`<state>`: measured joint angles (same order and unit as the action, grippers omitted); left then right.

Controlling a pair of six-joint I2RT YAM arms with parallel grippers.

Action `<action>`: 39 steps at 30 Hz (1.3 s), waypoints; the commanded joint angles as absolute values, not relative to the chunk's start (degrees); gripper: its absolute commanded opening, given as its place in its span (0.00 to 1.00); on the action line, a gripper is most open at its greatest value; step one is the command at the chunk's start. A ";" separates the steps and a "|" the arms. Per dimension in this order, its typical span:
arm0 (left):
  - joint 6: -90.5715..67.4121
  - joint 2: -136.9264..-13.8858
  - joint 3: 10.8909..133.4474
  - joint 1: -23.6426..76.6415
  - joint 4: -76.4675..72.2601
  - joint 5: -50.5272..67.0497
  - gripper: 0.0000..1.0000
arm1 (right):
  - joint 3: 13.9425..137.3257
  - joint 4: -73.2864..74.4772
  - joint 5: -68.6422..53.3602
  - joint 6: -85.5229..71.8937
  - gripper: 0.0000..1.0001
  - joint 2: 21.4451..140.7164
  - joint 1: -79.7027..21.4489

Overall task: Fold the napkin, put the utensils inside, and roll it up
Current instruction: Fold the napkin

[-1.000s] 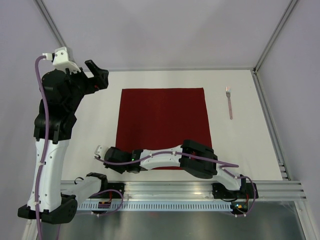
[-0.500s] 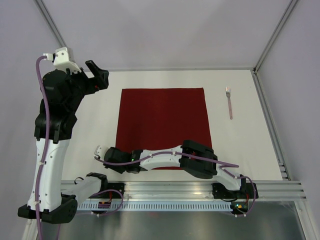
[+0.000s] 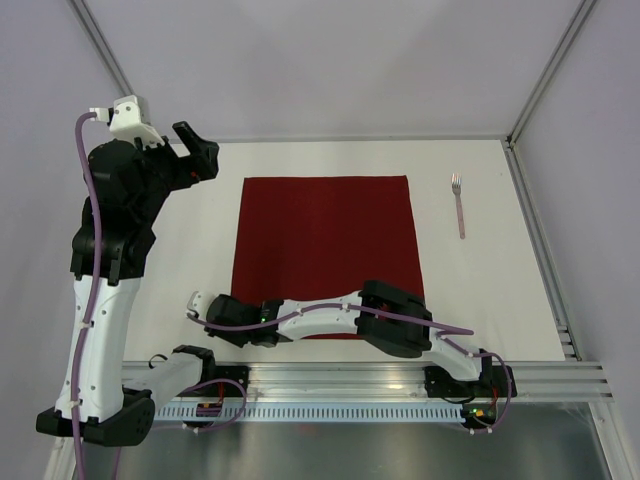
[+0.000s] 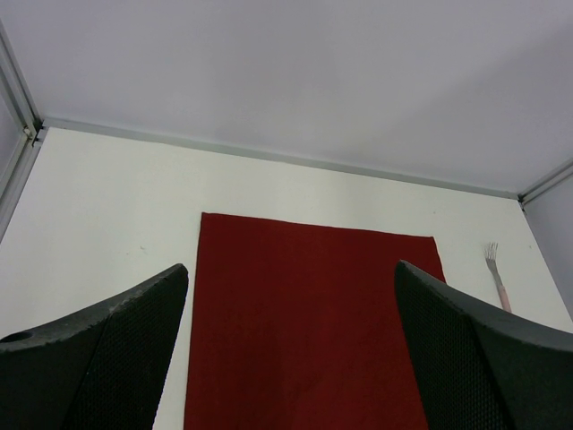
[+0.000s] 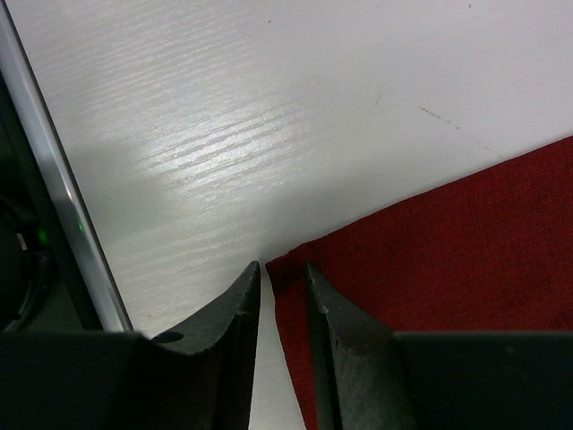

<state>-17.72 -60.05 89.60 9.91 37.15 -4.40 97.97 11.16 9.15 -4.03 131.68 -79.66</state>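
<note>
The dark red napkin (image 3: 325,255) lies flat and unfolded in the middle of the white table. My right gripper (image 3: 232,328) is down at its near left corner. In the right wrist view the gripper (image 5: 282,269) has its jaws a narrow gap apart, straddling the corner of the napkin (image 5: 466,251), with a strip of bare table showing between the left finger and the cloth edge. A fork (image 3: 459,205) lies to the right of the napkin, apart from it. My left gripper (image 3: 195,152) is raised at the far left, wide open (image 4: 291,269) and holding nothing, looking down on the napkin (image 4: 304,331) and fork (image 4: 497,278).
Metal frame rails (image 3: 540,240) run along the table's right and far edges. The aluminium base rail (image 3: 350,385) with both arm mounts crosses the near edge, close behind the right gripper (image 5: 54,233).
The right wrist has shifted very slightly left at the napkin's near left corner. The left arm, napkin and fork have stayed where they were.
</note>
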 commanded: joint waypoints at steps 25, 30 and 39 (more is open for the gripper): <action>-17.23 -59.77 89.56 9.67 35.16 -5.10 1.00 | 110.13 20.03 10.28 -0.53 0.00 129.20 -77.35; -17.31 -60.29 89.65 9.67 34.45 -4.66 1.00 | 108.72 21.36 10.19 1.49 0.01 126.22 -73.31; -17.49 -61.35 90.09 9.67 33.31 -3.34 1.00 | 102.84 21.71 9.41 4.13 0.00 119.01 -60.04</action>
<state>-17.69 -60.99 88.90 9.91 35.29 -4.38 104.27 20.56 8.69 2.15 124.40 -63.61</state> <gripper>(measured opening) 0.993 0.011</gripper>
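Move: The napkin's near-left corner lies right between the right hand's parted fingertips, about 1 cm below the hand point. From there the napkin's middle is roughly 22 cm ahead and 22 cm to the right, and its far-left corner about 43 cm straight ahead. From the left hand, held high and open, that near-left corner is some 18 cm back, 3 cm left and 43 cm down. The napkin's near-left corner gets pinched as the right fingers close fully from about a third open. The right hand lifts it nearly 5 cm, drifting slightly left, then carries it with growing speed forward and rightward over the napkin, still rising, to end some 15 cm forward and 9 cm up, the wrist turning about 10 degrees clockwise. ##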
